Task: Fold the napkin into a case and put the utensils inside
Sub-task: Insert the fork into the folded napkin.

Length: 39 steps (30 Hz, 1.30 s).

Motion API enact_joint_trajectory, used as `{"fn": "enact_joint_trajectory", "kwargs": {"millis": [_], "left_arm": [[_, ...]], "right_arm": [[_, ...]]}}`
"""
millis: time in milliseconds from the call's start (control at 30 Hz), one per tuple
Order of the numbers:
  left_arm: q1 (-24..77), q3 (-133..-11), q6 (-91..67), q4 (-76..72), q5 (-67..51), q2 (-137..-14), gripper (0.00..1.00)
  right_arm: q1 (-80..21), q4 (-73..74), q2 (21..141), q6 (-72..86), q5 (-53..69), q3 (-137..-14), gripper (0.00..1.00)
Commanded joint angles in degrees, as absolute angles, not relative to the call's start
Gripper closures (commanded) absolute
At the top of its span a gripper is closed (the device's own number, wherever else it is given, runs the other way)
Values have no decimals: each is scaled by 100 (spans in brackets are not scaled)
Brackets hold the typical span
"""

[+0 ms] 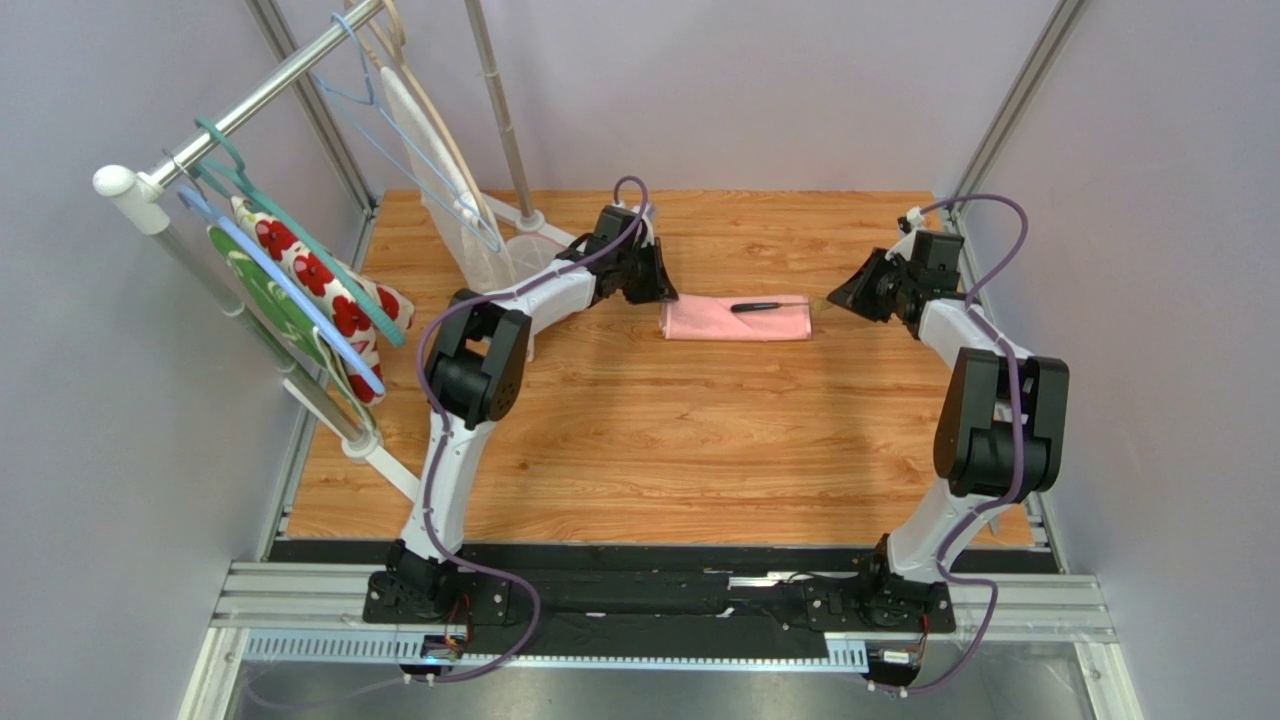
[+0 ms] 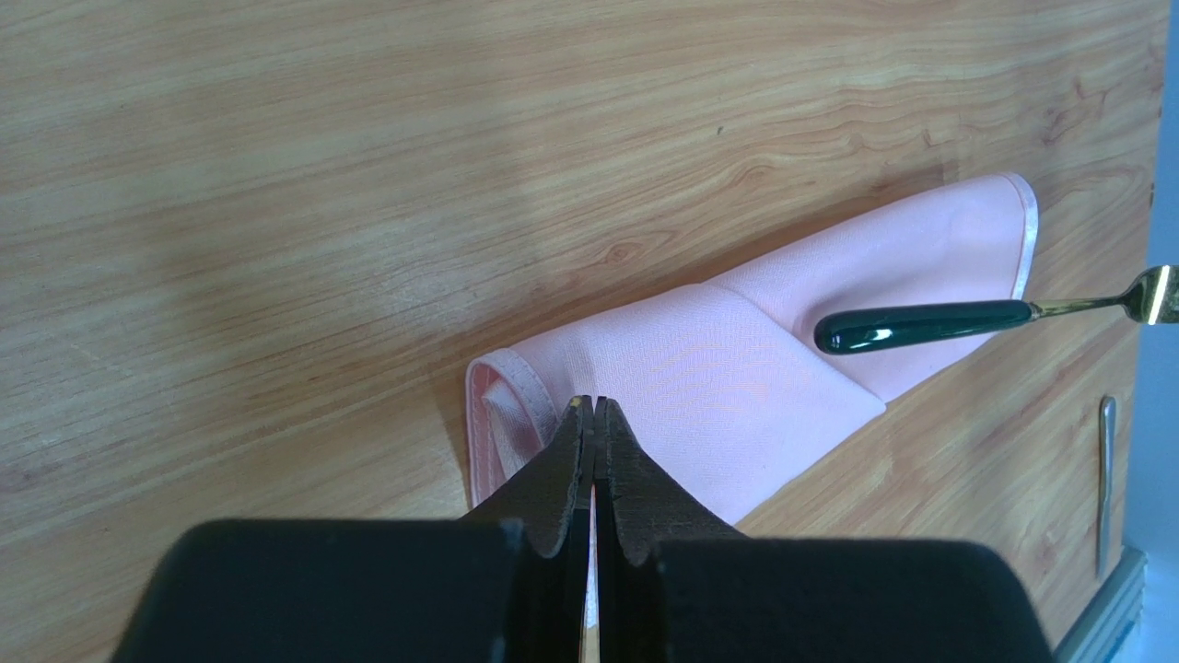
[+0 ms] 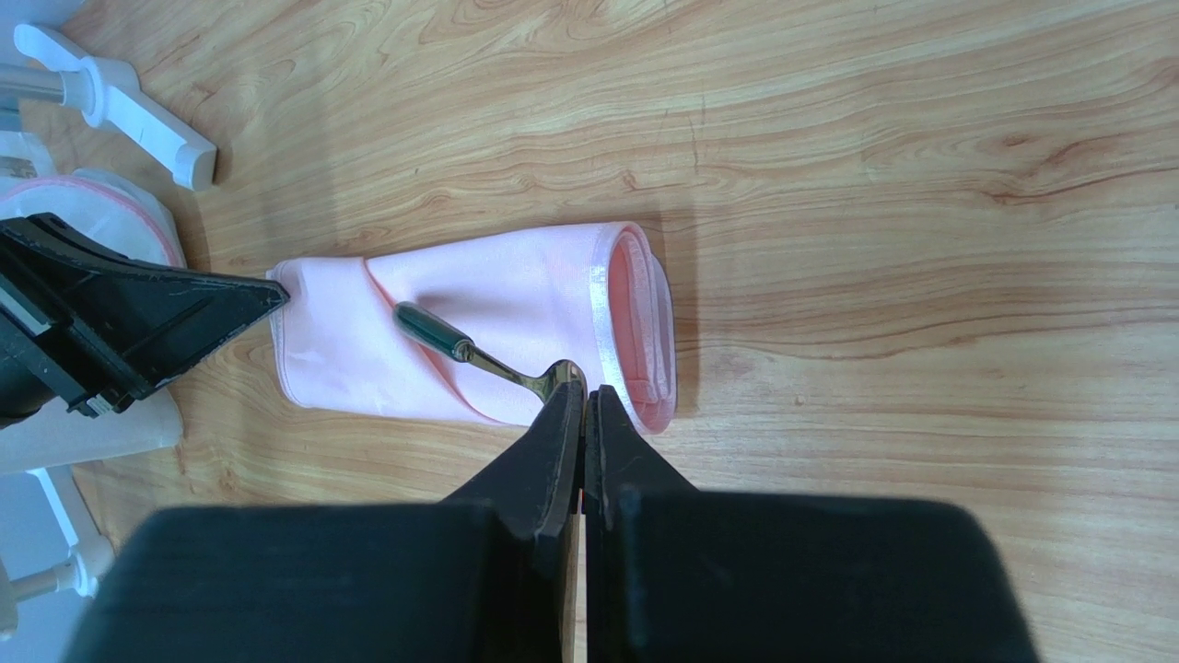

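Note:
The pink napkin lies on the wooden table folded into a narrow flat case. One of the utensils, with a dark green handle and a yellowish fork end, is held above the case by my right gripper, with its head sticking out past the cloth's edge. A silver utensil lies on the bare wood beyond it. My left gripper is shut at the case's left end. My right gripper is shut over the right end, with the fork's head held between the jaws.
A clothes rack with hangers stands at the left, carrying a white cloth with red flowers and a green cloth. The rack's white foot reaches onto the table behind the case. Metal frame posts rise at the back.

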<state>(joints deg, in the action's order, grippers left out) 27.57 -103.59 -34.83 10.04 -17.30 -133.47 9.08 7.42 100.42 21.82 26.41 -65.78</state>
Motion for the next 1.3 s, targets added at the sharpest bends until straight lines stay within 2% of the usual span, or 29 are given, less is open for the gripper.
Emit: {"fn": "enact_joint_trajectory", "kwargs": {"millis": [0,1267], "left_arm": [[2716,-10582,-3542,1002,-1819,-13447,100],[2716,-10441,-3568,826,-1951,-13465,100]], "right_arm": [[993,738,10168,1907,3049,-6820,100],[149,79,11804,3085,3234,-7726,100]]}}
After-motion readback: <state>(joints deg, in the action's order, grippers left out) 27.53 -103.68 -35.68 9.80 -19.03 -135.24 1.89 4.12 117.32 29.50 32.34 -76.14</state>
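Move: The right hand holds the fork by its tines, handle pointing left; the diagonal flap on the folded napkin, with the pocket mouth, lies about 16 cm to its left, 3 cm ahead and 7 cm below. The napkin's open right end is 2 cm left of that hand and 3 cm ahead, equally low. From the left hand, the napkin's left end is about 2 cm back, 1 cm left and 2 cm down; the flap is 8 cm right, 1 cm back. Keeping its pinch on the tines, the right hand first sinks, then sweeps left, about 7 cm in all, with some 5 cm down and 4 cm forward and a turn of roughly 15 degrees that raises its left side, sliding the handle end in under the flap's edge. Meanwhile the left hand, fingers still shut, lowers its tips about 1.5 cm to press on the napkin near its left end and stays there. ##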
